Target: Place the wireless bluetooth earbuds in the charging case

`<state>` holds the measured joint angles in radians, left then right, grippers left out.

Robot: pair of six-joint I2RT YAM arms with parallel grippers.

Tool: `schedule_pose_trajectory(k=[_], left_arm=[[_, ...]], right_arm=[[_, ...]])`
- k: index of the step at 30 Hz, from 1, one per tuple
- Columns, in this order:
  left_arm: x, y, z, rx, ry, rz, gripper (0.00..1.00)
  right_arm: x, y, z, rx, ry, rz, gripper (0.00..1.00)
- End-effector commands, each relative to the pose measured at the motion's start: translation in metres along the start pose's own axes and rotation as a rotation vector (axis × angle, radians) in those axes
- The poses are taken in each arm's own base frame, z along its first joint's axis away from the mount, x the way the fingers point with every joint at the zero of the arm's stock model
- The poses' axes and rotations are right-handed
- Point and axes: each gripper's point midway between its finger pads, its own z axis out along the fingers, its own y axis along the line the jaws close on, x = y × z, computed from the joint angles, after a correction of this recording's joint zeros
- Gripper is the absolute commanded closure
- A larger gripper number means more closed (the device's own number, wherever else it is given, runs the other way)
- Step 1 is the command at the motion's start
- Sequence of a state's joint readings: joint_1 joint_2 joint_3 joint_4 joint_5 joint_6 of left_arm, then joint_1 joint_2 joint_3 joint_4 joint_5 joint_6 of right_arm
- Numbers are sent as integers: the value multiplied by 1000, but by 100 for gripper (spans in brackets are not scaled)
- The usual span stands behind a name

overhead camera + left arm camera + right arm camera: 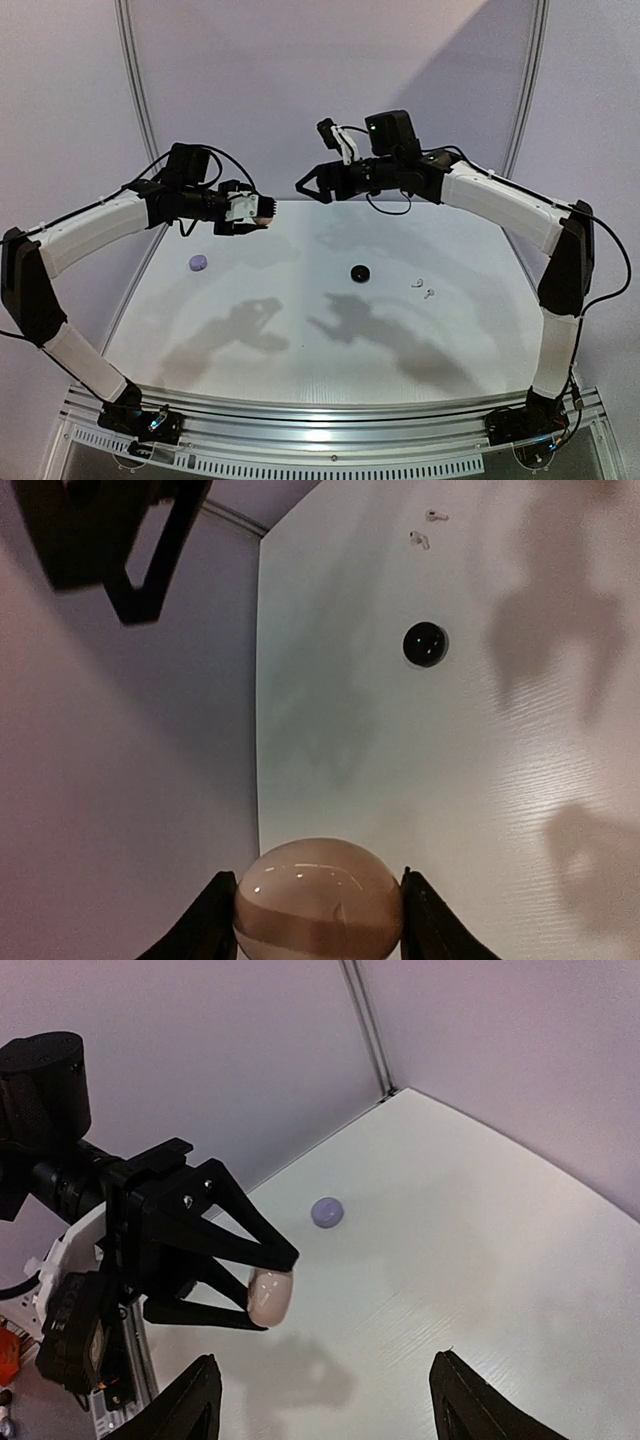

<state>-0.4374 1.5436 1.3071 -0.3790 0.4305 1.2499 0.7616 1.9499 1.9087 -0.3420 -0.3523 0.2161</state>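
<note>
My left gripper point(258, 211) is raised above the table's left rear and is shut on a pale, glossy, rounded charging case point(318, 898), one finger on each side of it. The same case point(270, 1296) shows between the left fingers in the right wrist view. My right gripper point(308, 185) hangs high at centre rear, pointing at the left gripper a short gap away. It stands open point(325, 1405) with nothing between its fingers. Two white earbuds point(421, 288) lie loose on the table at the right, also seen small from the left wrist as earbuds point(424, 530).
A black round case point(359, 272) sits closed near the table's middle, and shows again point(425, 644) in the left wrist view. A lavender round case point(198, 262) lies at the left, below the left arm. The white table point(300, 340) is straight at the back, with grey walls behind.
</note>
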Motion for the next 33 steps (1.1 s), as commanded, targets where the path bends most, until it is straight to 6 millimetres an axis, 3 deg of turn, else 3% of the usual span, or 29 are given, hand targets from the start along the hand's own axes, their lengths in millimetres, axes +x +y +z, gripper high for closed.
schedule_pose_trajectory(k=[1, 7, 12, 18, 21, 27, 33], left_arm=[[-27, -2, -1, -48, -78, 137, 68], [-30, -1, -3, -62, -81, 124, 69], [-36, -5, -6, -61, -101, 135, 70], [-36, -5, -7, -70, -98, 142, 70], [-36, -5, -8, -76, -97, 141, 70], [-36, -4, -8, -87, -97, 122, 70], [-36, -2, -7, -95, -101, 107, 71]], right_arm=[[12, 47, 26, -190, 27, 67, 27], [29, 40, 54, -174, 46, 114, 32], [22, 40, 64, -187, 8, 130, 37], [32, 43, 74, -207, 41, 132, 51], [36, 46, 75, -228, 56, 136, 58], [42, 47, 73, -234, 87, 136, 60], [48, 51, 75, -246, 109, 134, 72]])
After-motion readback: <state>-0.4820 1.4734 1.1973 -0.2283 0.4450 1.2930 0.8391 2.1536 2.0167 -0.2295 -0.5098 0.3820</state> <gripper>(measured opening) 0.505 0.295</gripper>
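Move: The pink charging case is already gripped between the left hand's fingers, right at its hand point. From the open, empty right hand it lies about 10 cm to the left, level fore-and-aft and some 6 cm lower. Down on the table, some 31 cm below the right hand, the black case sits 6 cm ahead and 10 cm to its right, the purple case about 9 cm ahead and 34 cm to its left, and the two loose earbuds roughly 1 cm ahead and 27 cm to its right. Leftward by about 8 cm, sinking some 4 cm and drawing slightly back, the right hand swings in to the pink charging case, nearly all in the first half; its fingers then narrow from wide to under half that gap, straddling the case and coming against its side. The left hand keeps its grip, easing back and right about 2 cm before holding nearly still. ##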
